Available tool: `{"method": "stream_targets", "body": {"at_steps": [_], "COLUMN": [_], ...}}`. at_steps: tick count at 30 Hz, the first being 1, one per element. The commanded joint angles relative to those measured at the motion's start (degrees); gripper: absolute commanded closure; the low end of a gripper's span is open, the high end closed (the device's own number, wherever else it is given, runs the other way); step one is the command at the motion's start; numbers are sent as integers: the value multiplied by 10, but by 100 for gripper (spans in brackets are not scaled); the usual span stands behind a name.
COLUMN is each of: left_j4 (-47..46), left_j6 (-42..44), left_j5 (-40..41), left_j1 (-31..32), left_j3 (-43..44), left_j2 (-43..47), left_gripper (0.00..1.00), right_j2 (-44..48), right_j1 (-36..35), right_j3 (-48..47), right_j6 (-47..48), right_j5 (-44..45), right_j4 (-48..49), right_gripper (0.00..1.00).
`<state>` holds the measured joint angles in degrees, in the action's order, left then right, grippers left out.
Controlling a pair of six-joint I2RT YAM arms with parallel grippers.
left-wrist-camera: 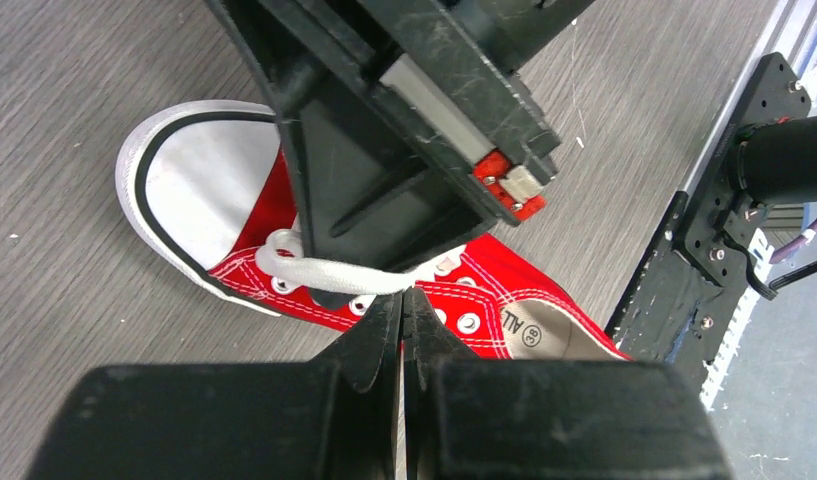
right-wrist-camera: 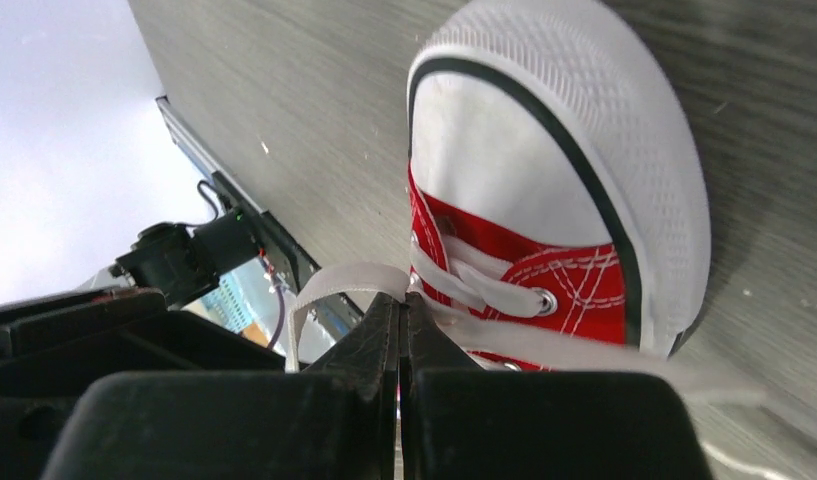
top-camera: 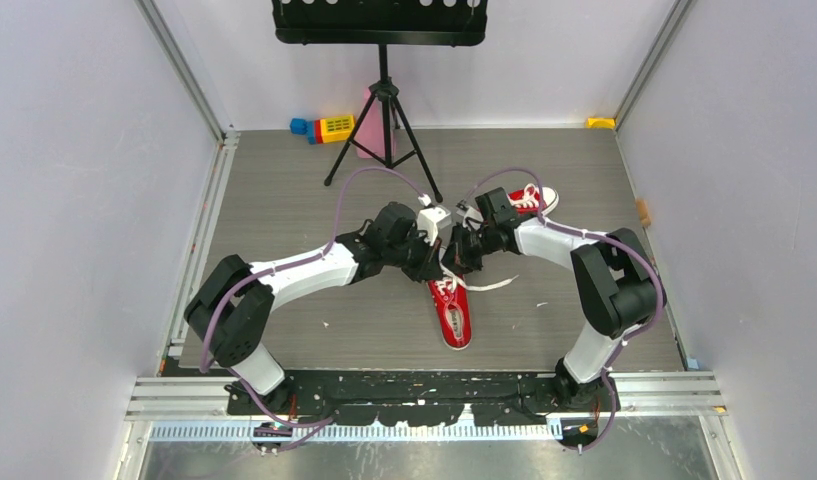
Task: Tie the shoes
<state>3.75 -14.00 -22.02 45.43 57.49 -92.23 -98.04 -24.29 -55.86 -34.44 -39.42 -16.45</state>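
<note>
One red shoe (top-camera: 452, 318) with a white toe cap lies at mid-table, toe toward the back. The other shoe (top-camera: 530, 199) sits behind the right arm. Both grippers meet over the near shoe's lacing. In the left wrist view my left gripper (left-wrist-camera: 402, 293) is shut on a taut white lace (left-wrist-camera: 329, 272) that runs across the eyelets. My right gripper (right-wrist-camera: 399, 298) is shut on a loop of white lace (right-wrist-camera: 339, 283) just above the tongue of the shoe (right-wrist-camera: 559, 280). From above, the left gripper (top-camera: 434, 262) and the right gripper (top-camera: 462, 258) nearly touch.
A black tripod stand (top-camera: 384, 130) rises at the back centre, with coloured blocks (top-camera: 324, 128) beside it. A yellow piece (top-camera: 601, 122) lies in the back right corner. A loose lace end (top-camera: 496, 285) trails right on the table. White walls close in both sides.
</note>
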Motion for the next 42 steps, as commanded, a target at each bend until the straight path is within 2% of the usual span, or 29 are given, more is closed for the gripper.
{"method": "stream_targets", "body": {"at_steps": [1, 11, 20, 24, 27, 34, 39, 42], "left_j4": [5, 36, 51, 53, 54, 89, 110, 118], "left_j6": [25, 47, 56, 56, 41, 4, -11, -19], "left_j5": [18, 45, 54, 49, 37, 57, 75, 79], "left_j1": [2, 2, 2, 2, 2, 2, 2, 2], "left_j3": [20, 40, 95, 101, 89, 67, 51, 47], "left_j2": [8, -6, -41, -44, -34, -4, 26, 38], "left_gripper": [100, 100, 100, 100, 99, 78, 67, 64], "right_j2": [15, 66, 57, 55, 50, 22, 13, 11], "right_j1": [13, 25, 30, 35, 36, 40, 40, 40], "right_j3": [19, 57, 85, 103, 110, 128, 125, 124], "right_j6": [-20, -13, -89, -136, -141, -187, -188, -192], "right_j5": [-72, -74, -128, -154, -152, -165, -166, -166], "right_j4": [36, 5, 110, 179, 189, 261, 264, 268], "right_gripper": [100, 100, 100, 100, 100, 100, 100, 100]}}
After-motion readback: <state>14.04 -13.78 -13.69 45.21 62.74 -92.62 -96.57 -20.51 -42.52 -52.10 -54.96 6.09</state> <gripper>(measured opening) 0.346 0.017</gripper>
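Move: My left hand, shut on a lace, has the lacing of the near red shoe about 2 cm to its right, 1 cm back and 4 cm below; my right fingertips are 3 cm to its right and 1 cm ahead, slightly lower. From my right hand, also pinching lace, the lacing is straight below by some 3 cm. The loose lace end lies about 9 cm to its right and 4 cm back, the other red shoe about 12 cm ahead and 12 cm right. Keeping the lace pinched, my right hand draws back about 2.5 cm beside the left fingers, lifts a centimetre or two and rolls some 15 degrees, its left side rising. My left hand eases forward about 2.5 cm with its lace, then opens a third of the way, lets go, and backs off to the left by some 2 cm. ##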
